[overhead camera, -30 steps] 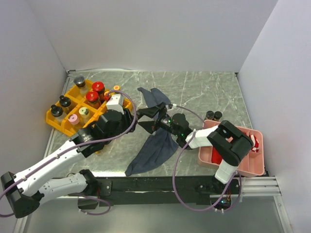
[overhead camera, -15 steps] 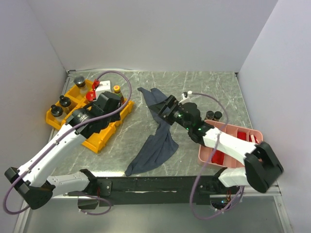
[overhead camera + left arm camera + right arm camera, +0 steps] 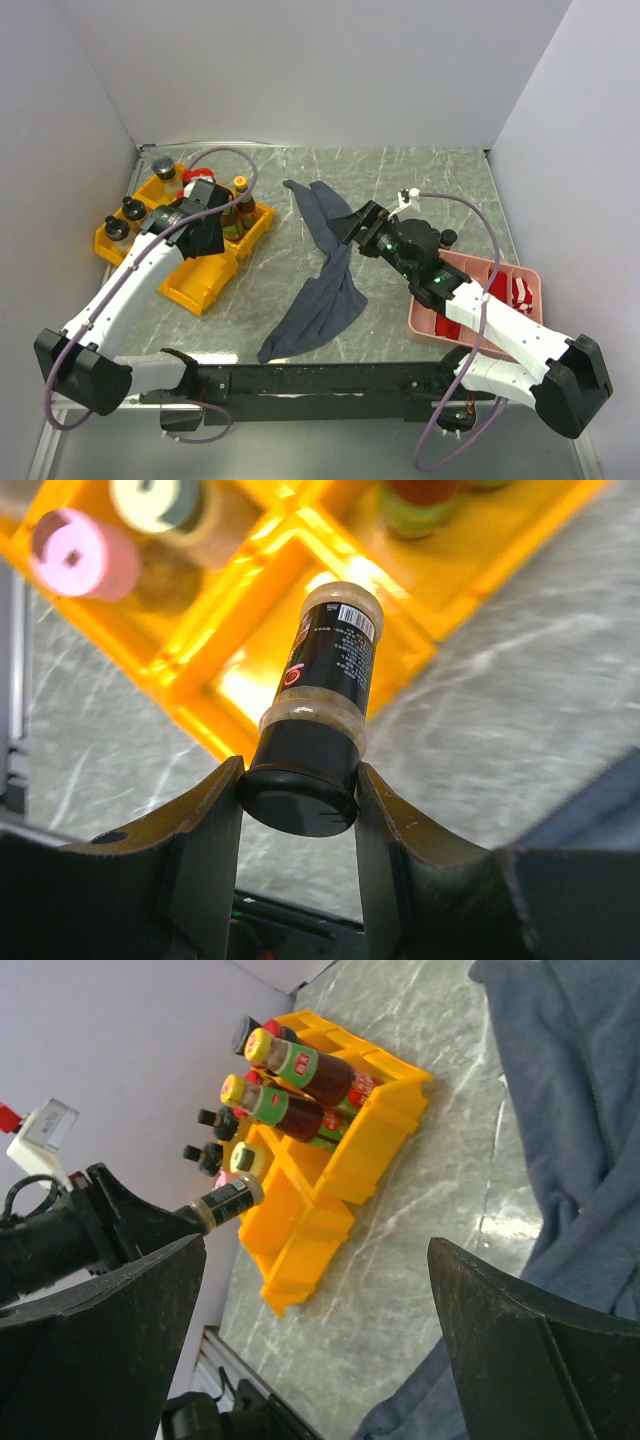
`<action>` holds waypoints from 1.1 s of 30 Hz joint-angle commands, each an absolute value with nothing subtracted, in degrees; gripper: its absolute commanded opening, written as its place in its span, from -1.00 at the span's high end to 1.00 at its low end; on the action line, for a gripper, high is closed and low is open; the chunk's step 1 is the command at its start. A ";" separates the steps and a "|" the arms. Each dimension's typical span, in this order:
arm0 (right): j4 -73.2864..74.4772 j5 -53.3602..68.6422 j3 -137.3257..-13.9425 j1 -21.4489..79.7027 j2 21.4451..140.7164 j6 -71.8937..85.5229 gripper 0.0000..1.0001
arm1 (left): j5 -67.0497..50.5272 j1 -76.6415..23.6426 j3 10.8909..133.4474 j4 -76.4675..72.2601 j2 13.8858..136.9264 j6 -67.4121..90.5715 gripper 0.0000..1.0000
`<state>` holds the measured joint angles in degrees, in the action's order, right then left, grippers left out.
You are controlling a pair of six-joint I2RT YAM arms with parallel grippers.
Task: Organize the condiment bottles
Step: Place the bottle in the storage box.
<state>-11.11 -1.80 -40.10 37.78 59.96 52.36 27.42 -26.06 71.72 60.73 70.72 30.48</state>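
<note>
My left gripper (image 3: 298, 800) is shut on the black cap of a small dark-labelled bottle (image 3: 320, 695). It hangs over an empty compartment of the orange tray (image 3: 245, 685), and the right wrist view also shows this bottle (image 3: 228, 1200). The tray (image 3: 215, 275) holds two slim sauce bottles (image 3: 238, 205), red-lidded jars (image 3: 195, 180), black-capped bottles (image 3: 133, 210), a silver-capped shaker (image 3: 163, 167), and pink-capped (image 3: 75, 555) and pale-capped (image 3: 155, 500) shakers. My right gripper (image 3: 350, 230) stands open and empty above the cloth. Two black-capped bottles stand behind the pink tray.
A grey-blue cloth (image 3: 325, 290) lies crumpled mid-table between the arms. A pink tray (image 3: 430, 322) with red packets (image 3: 520, 290) sits at the right under my right arm. White walls close in the table on three sides.
My left arm has swung left over the orange tray, with the bottle still in its grip. My right gripper has drawn back to the right, away from the tray, and stays open.
</note>
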 commanded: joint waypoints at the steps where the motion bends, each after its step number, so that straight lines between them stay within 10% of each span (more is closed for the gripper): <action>1: -11.42 -3.87 -38.85 37.79 56.87 50.36 -1.00 | 23.29 -20.92 70.66 57.39 70.66 24.96 0.98; 22: -13.36 -4.13 -37.53 37.88 54.49 49.04 -1.00 | 18.19 -15.21 68.29 53.88 83.31 21.09 0.95; 33: -13.71 -4.48 -36.39 37.79 53.17 48.95 -1.00 | 18.72 -13.71 68.29 50.98 88.42 21.09 0.26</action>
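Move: Below the left hand, which already holds the black-capped spice bottle by its cap, the storage box's empty near-right compartment lies about 4 cm ahead, 4 cm to the left and 17 cm down. The two sauce bottles stand some 15 cm ahead and 4 cm to the right, the yellow-lidded jar about 12 cm ahead and 11 cm left, the pink-lidded jar 8 cm ahead and 15 cm left. From the right hand, that compartment is about 34 cm left and 2 cm ahead. Lowering the held spice bottle bottom first into the empty compartment, the left hand shifts about 2 cm left, then sinks some 10 cm while easing about 3 cm forward. The wrist tips down by nearly 20 degrees, standing the bottle more upright, and the fingers keep their pinch on its black cap. ##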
